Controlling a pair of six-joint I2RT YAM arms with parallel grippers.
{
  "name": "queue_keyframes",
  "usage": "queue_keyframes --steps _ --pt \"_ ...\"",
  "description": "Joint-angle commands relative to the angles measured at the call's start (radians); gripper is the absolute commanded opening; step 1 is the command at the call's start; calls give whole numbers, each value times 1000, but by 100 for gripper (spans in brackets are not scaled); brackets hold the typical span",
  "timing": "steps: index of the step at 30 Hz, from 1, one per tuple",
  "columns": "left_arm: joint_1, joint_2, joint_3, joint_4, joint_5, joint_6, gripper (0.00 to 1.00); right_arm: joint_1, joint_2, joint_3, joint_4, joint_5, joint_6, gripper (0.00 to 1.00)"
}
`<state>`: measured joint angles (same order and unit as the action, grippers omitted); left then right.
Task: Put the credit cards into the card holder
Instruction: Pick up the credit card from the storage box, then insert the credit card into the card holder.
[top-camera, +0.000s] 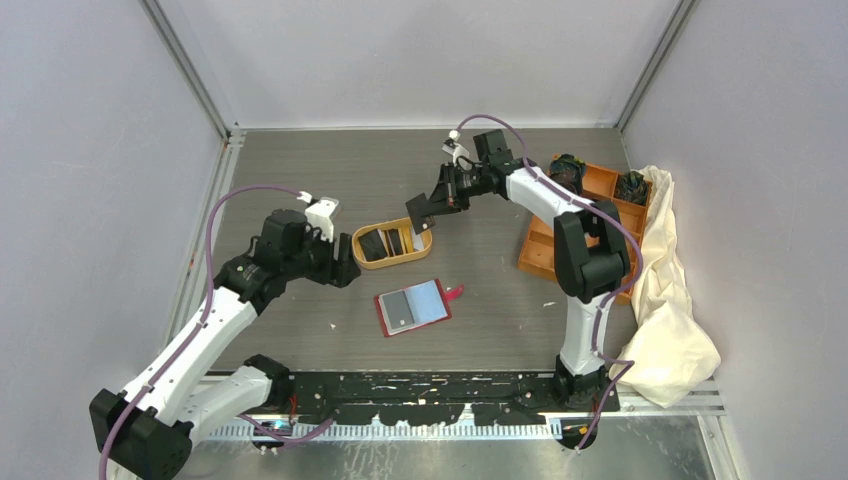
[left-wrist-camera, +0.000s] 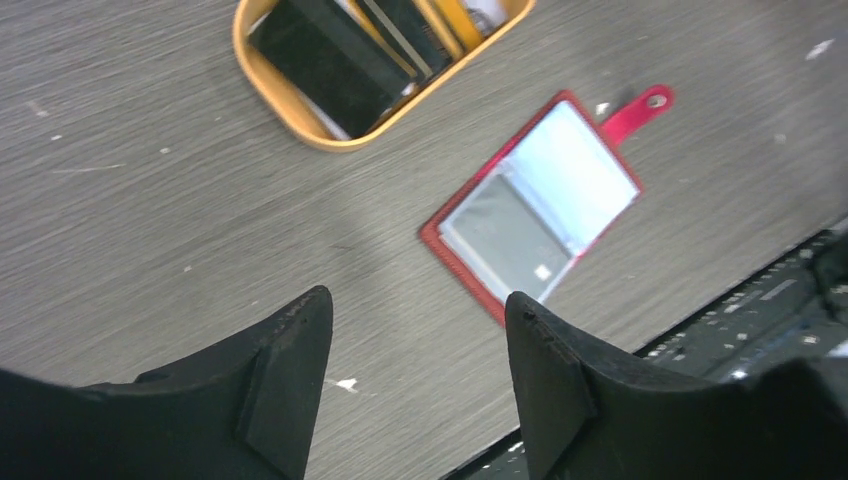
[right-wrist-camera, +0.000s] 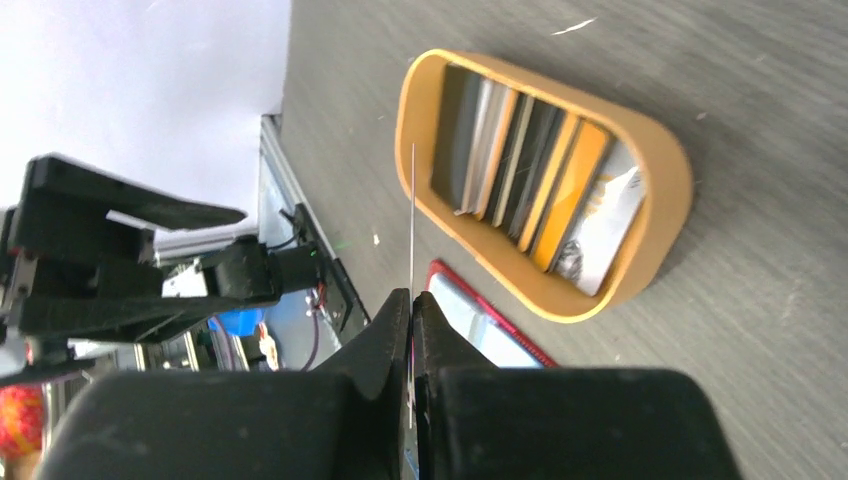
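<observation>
My right gripper (top-camera: 432, 203) is shut on a dark credit card (top-camera: 417, 211) and holds it in the air over the right end of the orange oval tray (top-camera: 356, 240). In the right wrist view this card (right-wrist-camera: 412, 220) shows edge-on as a thin line rising from the closed fingertips (right-wrist-camera: 400, 310). Several more credit cards (right-wrist-camera: 530, 170) stand on edge in the tray. The card holder (top-camera: 412, 307), a red wallet with pale lining, lies open on the table just in front of the tray. To the tray's left, my left gripper (left-wrist-camera: 420, 310) hangs open and empty, with the card holder (left-wrist-camera: 535, 205) ahead of it.
An orange compartment box (top-camera: 590, 200) with black coiled bands (top-camera: 570, 170) stands at the right, beside a crumpled white cloth (top-camera: 670, 300). A black mounting rail (top-camera: 430, 385) runs along the near table edge. Grey walls enclose the table.
</observation>
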<state>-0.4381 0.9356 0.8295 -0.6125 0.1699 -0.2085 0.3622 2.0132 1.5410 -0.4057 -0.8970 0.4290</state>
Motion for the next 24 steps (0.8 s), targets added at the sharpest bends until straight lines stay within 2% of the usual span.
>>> queue_keyframes --steps 1,5,9,11,14,18,24 --pt "4 -49 -20 141 167 -99 66 3 -157 -80 126 -162 -31 5" --pt "4 -90 -155 399 297 -369 67 3 -268 -202 227 -199 -25 5" --pt "3 -123 -367 859 345 -695 66 2 -389 -380 436 -220 30 5" --pt "-12 -126 -449 1095 314 -795 66 3 -444 -449 548 -226 79 5" --pt "-87 -124 -493 1199 214 -783 66 9 -464 -499 648 -247 145 5" --pt "-192 -80 -501 1283 105 -716 66 31 -448 -504 673 -278 177 5" --pt "-205 37 -475 1386 100 -762 62 76 -446 -504 689 -302 176 5"
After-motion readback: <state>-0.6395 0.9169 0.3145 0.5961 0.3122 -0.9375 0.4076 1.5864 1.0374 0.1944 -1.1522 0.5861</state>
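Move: My right hand still pinches a dark credit card, whose middle lies about 12 cm ahead of my left hand, 13 cm to its right and 3 cm lower. From my right hand, my open left gripper is some 12 cm back, 17 cm left and 3 cm up. The storage box sits 3 cm back, 8 cm left and 12 cm below my right hand; the card holder lies 17 cm back, 4 cm left and 14 cm below it. I bring my hands together for a handover: my right hand keeps the card pinched and draws it back about 10 cm while lifting it nearly 9, fingers tipping up towards level. My left hand swings about 11 cm right towards the card, dipping midway and ending 4 cm higher, rolling some 50 degrees until its open fingers point ahead-right, almost level. ##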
